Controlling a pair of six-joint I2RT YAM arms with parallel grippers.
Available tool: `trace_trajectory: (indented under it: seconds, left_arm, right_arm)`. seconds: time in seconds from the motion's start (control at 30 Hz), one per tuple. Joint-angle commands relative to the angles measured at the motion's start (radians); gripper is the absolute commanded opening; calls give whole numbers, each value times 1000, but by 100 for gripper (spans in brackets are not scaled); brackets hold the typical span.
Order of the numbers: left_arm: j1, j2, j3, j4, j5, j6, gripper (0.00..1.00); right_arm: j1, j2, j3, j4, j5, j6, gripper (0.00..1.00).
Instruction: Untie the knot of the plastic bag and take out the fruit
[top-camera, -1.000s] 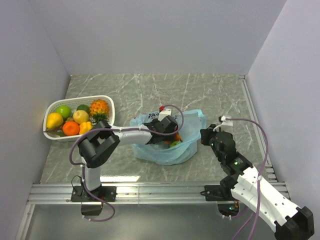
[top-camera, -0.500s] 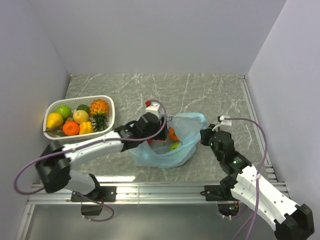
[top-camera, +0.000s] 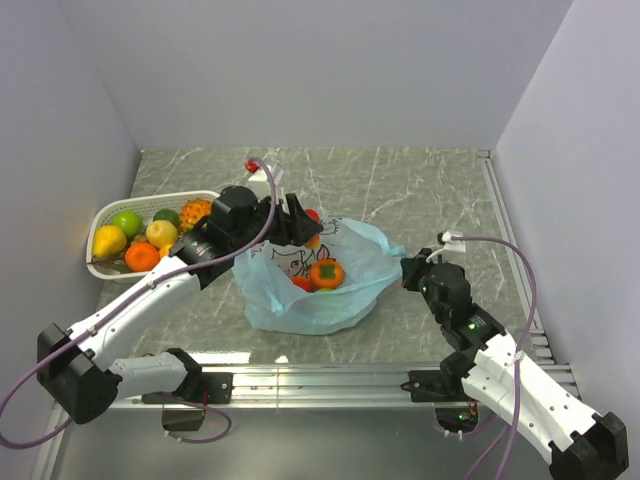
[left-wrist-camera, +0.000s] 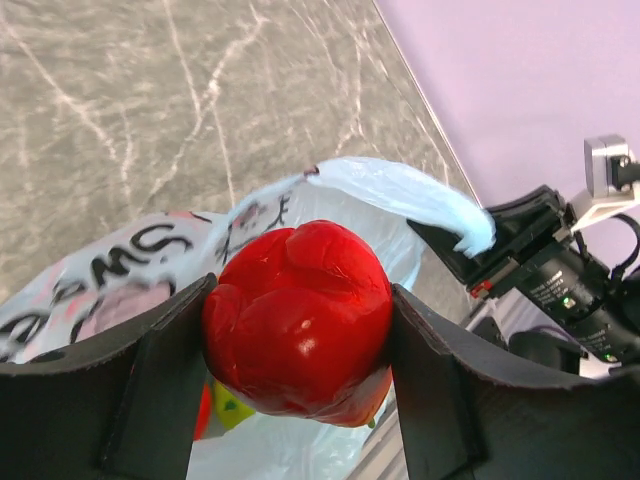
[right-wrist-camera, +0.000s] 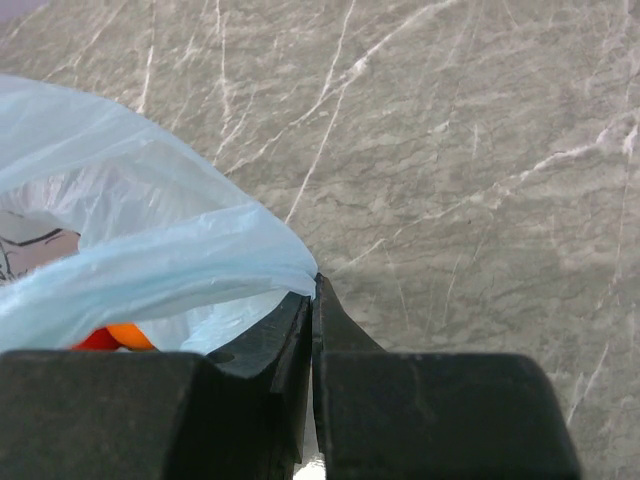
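My left gripper (top-camera: 305, 218) hangs above the bag's back edge, shut on a red fruit (left-wrist-camera: 297, 318) that fills the gap between its jaws. The pale blue plastic bag (top-camera: 310, 295) lies open on the table, with dark lettering on its side (left-wrist-camera: 130, 265). Inside it an orange persimmon (top-camera: 326, 272) with a green top shows beside a red piece (top-camera: 303, 284). My right gripper (right-wrist-camera: 312, 292) is shut on the bag's right edge (right-wrist-camera: 180, 265) and holds it out to the right (top-camera: 408, 270). No knot is in view.
A white slotted basket (top-camera: 150, 199) stands at the left, just behind the left arm. It holds a yellow pear (top-camera: 109, 241), a green apple (top-camera: 127, 222), an orange (top-camera: 142, 257) and a pineapple-like fruit (top-camera: 198, 213). White walls close three sides.
My left gripper has come up out of the bag with the red fruit and swung left and back toward the basket. The bag's mouth now lies open, showing the persimmon. The right arm is still.
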Motion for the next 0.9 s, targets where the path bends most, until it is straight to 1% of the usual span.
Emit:
trace_trajectory:
  seconds: [0.0,0.13,0.2,0.23,0.27,0.3,0.37,0.4,0.43,0.47,0.5,0.6,0.63,0.67,0.77,0.87]
  left_arm:
    - [-5,60,18,18,78,35,15]
    - [-3,102,21,47,92,14,15]
    - [6,93,35,47,-9,11,14]
    - [15,90,52,3,-47,12,14]
    - [30,93,96,-28,-131,11,14]
    - [74,96,119,-64,-155,9,13]
    - [128,106,168,-143,-248,-1,13]
    - [191,111,176,-160,-318,-4,13]
    - [222,113,182,-174,-354,-6,13]
    - [278,116,190,-201,-388,-3,12]
    - [303,119,192,-209,-461,3,13]
    - [400,143,181,-227,-546,45,13]
    - [426,151,178,-227,-558,51,13]
    - [476,160,172,-232,-563,60,14]
    - [540,197,166,-250,-598,65,15]
    - [552,223,141,-253,-679,78,19]
  right_arm:
    - [8,-13,29,27,12,5,7]
    - [8,6,56,35,21,-2,7]
    - [8,13,67,23,55,-1,7]
    - [8,13,76,18,70,-4,7]
    - [10,15,78,12,94,-5,7]
    - [8,16,81,-2,139,-2,7]
    - [8,16,90,-29,185,10,7]
    - [7,16,93,-40,222,16,6]
    - [7,15,96,-48,234,18,6]
    - [7,10,96,-58,243,19,7]
    - [7,4,96,-60,254,19,7]
    - [7,-17,86,-52,256,10,6]
    - [8,-22,80,-49,247,1,7]
    - [7,-30,75,-37,242,-5,7]
    - [7,-39,63,-20,225,-15,6]
    - [7,-43,57,-16,216,-18,6]
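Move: The fruit basket's middle lies about 35 cm to the left of the left hand, 14 cm ahead and 24 cm below; the pineapple in its right end is some 25 cm left, 17 cm ahead and 22 cm down, the yellow pepper 32 cm left and 7 cm ahead. The persimmon in the open bag is about 5 cm right, 3 cm ahead and 23 cm below. From the right hand the basket is roughly 57 cm left, 15 cm ahead and 12 cm lower. With the red fruit already pinched between its fingers, the left hand dips about 4 cm, then swings fast, some 28 cm left and 13 forward, away from the bag to over the right part of the basket by the pineapple, turning counter-clockwise about 60 degrees and sinking a little at the end while keeping its hold. Meanwhile the right hand, still pinching the bag's rim, draws it a few centimetres to the right and slightly up, turning some 10 degrees clockwise. ##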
